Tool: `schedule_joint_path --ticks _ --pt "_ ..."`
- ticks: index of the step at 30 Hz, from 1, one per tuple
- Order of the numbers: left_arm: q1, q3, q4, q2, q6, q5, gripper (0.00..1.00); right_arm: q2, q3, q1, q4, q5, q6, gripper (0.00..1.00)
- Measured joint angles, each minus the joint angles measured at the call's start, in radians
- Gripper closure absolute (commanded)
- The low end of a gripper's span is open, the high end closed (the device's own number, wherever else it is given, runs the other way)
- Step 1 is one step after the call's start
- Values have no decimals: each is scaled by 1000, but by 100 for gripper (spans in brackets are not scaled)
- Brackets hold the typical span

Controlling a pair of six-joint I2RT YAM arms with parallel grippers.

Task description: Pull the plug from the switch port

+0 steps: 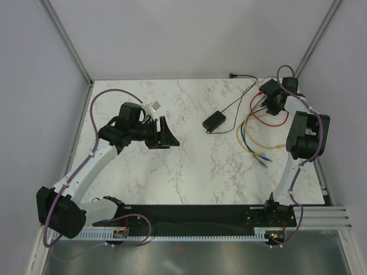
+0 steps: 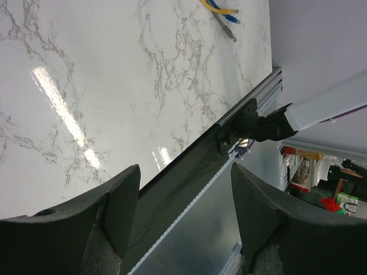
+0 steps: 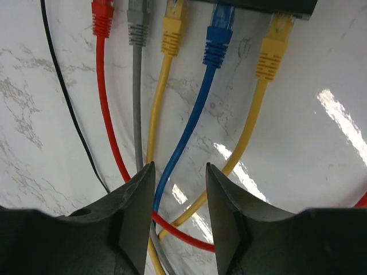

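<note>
In the right wrist view, the black edge of the switch (image 3: 269,4) runs along the top. Several plugs sit in its ports: red (image 3: 102,17), grey (image 3: 137,26), yellow (image 3: 172,28), blue (image 3: 218,34) and a second yellow (image 3: 272,48). My right gripper (image 3: 179,166) hovers just short of them, its jaws partly apart and gripping nothing. The blue cable (image 3: 178,154) runs down through the gap beneath them. In the top view the right gripper (image 1: 268,100) covers the switch at the far right. My left gripper (image 1: 169,134) hangs open and empty over the left of the table.
A small black power brick (image 1: 214,122) with a thin black cord lies mid-table. Red (image 1: 269,123), yellow (image 1: 252,146) and blue cables loop toward the right arm, with loose ends (image 1: 262,159) on the marble. Walls close in the back and sides.
</note>
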Motion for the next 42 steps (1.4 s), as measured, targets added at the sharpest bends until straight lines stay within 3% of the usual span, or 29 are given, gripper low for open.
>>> schedule_joint_path --ticks 14,20,23,28,42 --pt "0 54 -32 86 7 -6 30 156 153 -39 9 -91 50 62" --pt "0 64 -42 92 10 -7 31 171 149 -43 26 -122 75 78" --pt "0 73 -54 95 11 -8 31 171 117 -47 66 -145 96 82" --pt "0 91 -66 95 19 -13 32 156 45 -51 156 -189 137 99" --pt "0 95 -93 95 51 -31 32 -26 -310 3 330 -282 329 100"
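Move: The right hand, fingers half open, hangs over the cables in front of the switch; the blue plug it seems to go for is about 4 cm ahead, 3 cm to the right and 4 cm below. At about the same height, the middle yellow plug is some 6 cm ahead and 1 cm right, the right yellow plug 3 cm ahead and 6 cm right; the switch is roughly 9 cm ahead and 4 cm right. From the left hand the blue plug lies some 30 cm ahead, 46 cm right and 20 cm down. The right hand noses about 3.5 cm forward and sinks some 3 cm, with a brief swing to the right, in towards the row of plugs at the switch, its half-open fingers closing fully as it gets down there. Staying low, it then draws away from the switch along the run of the cables, about 5 cm back and 6 cm left, its fingertips swinging left as the wrist tilts some 25 degrees in all, and ends with the shut tips close over the gathered cables, no plug visible between them. ##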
